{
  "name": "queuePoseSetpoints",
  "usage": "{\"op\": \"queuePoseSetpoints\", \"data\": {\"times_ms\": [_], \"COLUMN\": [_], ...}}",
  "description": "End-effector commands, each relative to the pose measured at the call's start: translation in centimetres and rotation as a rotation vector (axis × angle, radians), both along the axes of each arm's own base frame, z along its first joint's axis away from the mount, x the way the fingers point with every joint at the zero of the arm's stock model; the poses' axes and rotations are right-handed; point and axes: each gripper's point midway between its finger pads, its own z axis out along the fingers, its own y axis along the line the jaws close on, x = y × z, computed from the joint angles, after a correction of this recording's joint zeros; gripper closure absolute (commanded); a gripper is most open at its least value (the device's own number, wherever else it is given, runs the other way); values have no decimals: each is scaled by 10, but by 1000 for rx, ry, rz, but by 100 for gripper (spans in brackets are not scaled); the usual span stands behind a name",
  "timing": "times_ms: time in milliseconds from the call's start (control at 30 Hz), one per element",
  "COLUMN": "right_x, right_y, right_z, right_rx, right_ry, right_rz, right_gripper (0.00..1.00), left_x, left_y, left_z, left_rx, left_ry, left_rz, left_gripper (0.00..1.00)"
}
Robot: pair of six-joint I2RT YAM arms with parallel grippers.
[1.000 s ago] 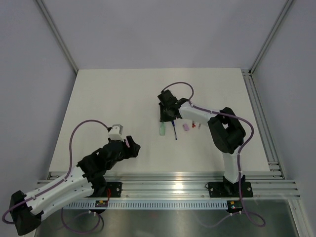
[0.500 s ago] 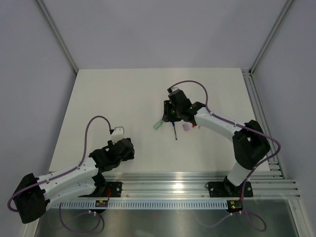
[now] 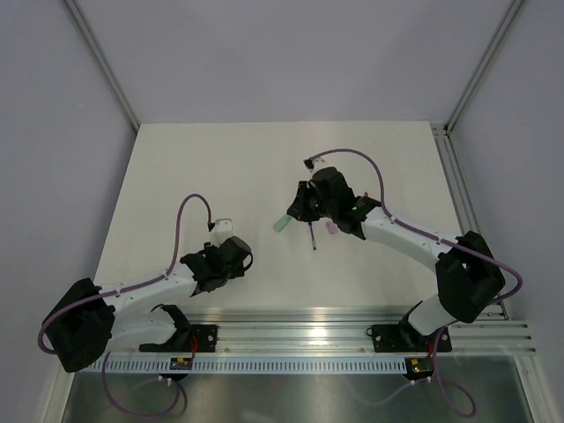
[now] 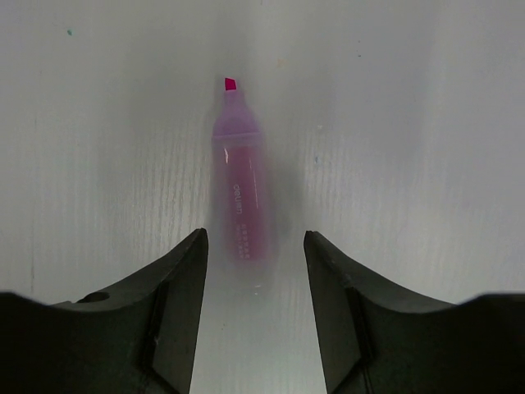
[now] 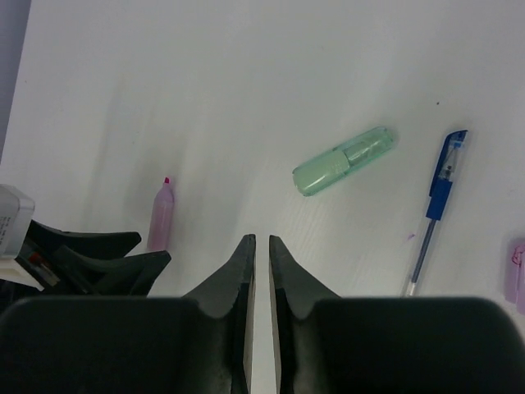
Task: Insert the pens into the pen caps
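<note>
A pink pen [image 4: 238,189] lies on the table, its tip pointing away from my left gripper [image 4: 256,246]. That gripper is open, and the pen's rear end sits between its fingertips without touching them. My right gripper [image 5: 262,240] hovers with only a thin slit between its jaws and nothing in it. Ahead of it lie a pale green pen, a blue pen [image 5: 435,209] and, at the frame's edge, a pale pink cap [image 5: 517,271]. From above, the green pen [image 3: 282,224] lies just left of the right gripper [image 3: 298,211], and the left gripper [image 3: 242,256] is lower left.
The white table [image 3: 203,176] ends in an aluminium rail [image 3: 467,203] on the right and along the near edge. The pink pen [image 5: 161,215] and the left gripper's fingers [image 5: 90,254] show at the lower left of the right wrist view.
The left arm has come down, its jaws narrowing. The right arm has swung over, its jaws opening and then closing. The green pen has shifted left and now lies tilted.
</note>
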Motion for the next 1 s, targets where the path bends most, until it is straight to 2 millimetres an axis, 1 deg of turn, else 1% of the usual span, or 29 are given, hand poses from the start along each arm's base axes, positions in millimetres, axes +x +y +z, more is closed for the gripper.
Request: {"op": "queuePoseSetpoints", "data": {"times_ms": [0,67,133,167,267,400,467,500,633,700,767,800,833,867,900,933,967], "right_x": [-5,-8,-9,-8,-9,-6,-6,-6,-5,-6,-7,-6,-8,-8,-8,-11,-11], "right_y": [20,22,24,28,31,31,33,35,36,37,38,39,41,42,43,45,47], "right_z": [26,26,24,28,28,25,23,22,15,17,17,17,16,14,14,13,14], "right_rx": [100,103,107,123,131,130,132,135,131,138,141,148,151,152,155,161,169], "right_ry": [-62,-66,-62,-77,-83,-84,-79,-79,-63,-67,-65,-65,-58,-53,-48,-39,-37], "right_rz": [64,71,74,80,87,77,83,85,87,90,97,99,111,114,118,131,135], "right_gripper": [83,83,83,83,81,76,73,72,70,70,69,68,67,66,61,58,55], "left_x": [25,27,30,31,32,28,25,24,17,14,13,14,15,17,19,20,25], "left_y": [-8,-5,-7,-8,-9,-11,-12,-12,-15,-15,-15,-16,-17,-18,-20,-24,-30], "left_z": [9,4,3,3,1,-3,-6,-7,-14,-18,-20,-20,-18,-15,-11,-6,7], "left_rx": [-32,-19,-26,-29,-45,-63,-72,-73,-101,-109,-110,-112,-118,-128,-143,-163,-203], "left_ry": [-80,-67,-66,-67,-64,-47,-34,-28,2,9,16,11,3,-11,-27,-39,-84], "left_rz": [28,29,27,21,20,12,5,5,0,-3,-6,-7,-6,-11,-15,-25,-41], "left_gripper": [48,50,53,60,66,66,62,59,56,56,65,73,86,91,95,99,100]}}
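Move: The pink highlighter lies just below the left hand's open fingers, its middle about 3 cm ahead, 2 cm to the right and 2 cm down. The green highlighter is about 13 cm ahead of that hand, 15 cm to its right. From the right hand the pink one lies some 6 cm back, 15 cm left and 14 cm down; the green one is 4 cm ahead and 2 cm left, the blue pen 1 cm ahead and 5 cm right, both also near 14 cm down. The left hand eases about 2 cm forward and 2 cm right while settling 1 cm down onto the pink highlighter, first half closing, reopening a little, then shutting its fingers to pinch the barrel from both sides, its left side rolling down some 5 degrees. High above the table, the empty right hand drifts about 3 cm left towards the pink highlighter and the left hand, opens its fingers partway and touches nothing. ##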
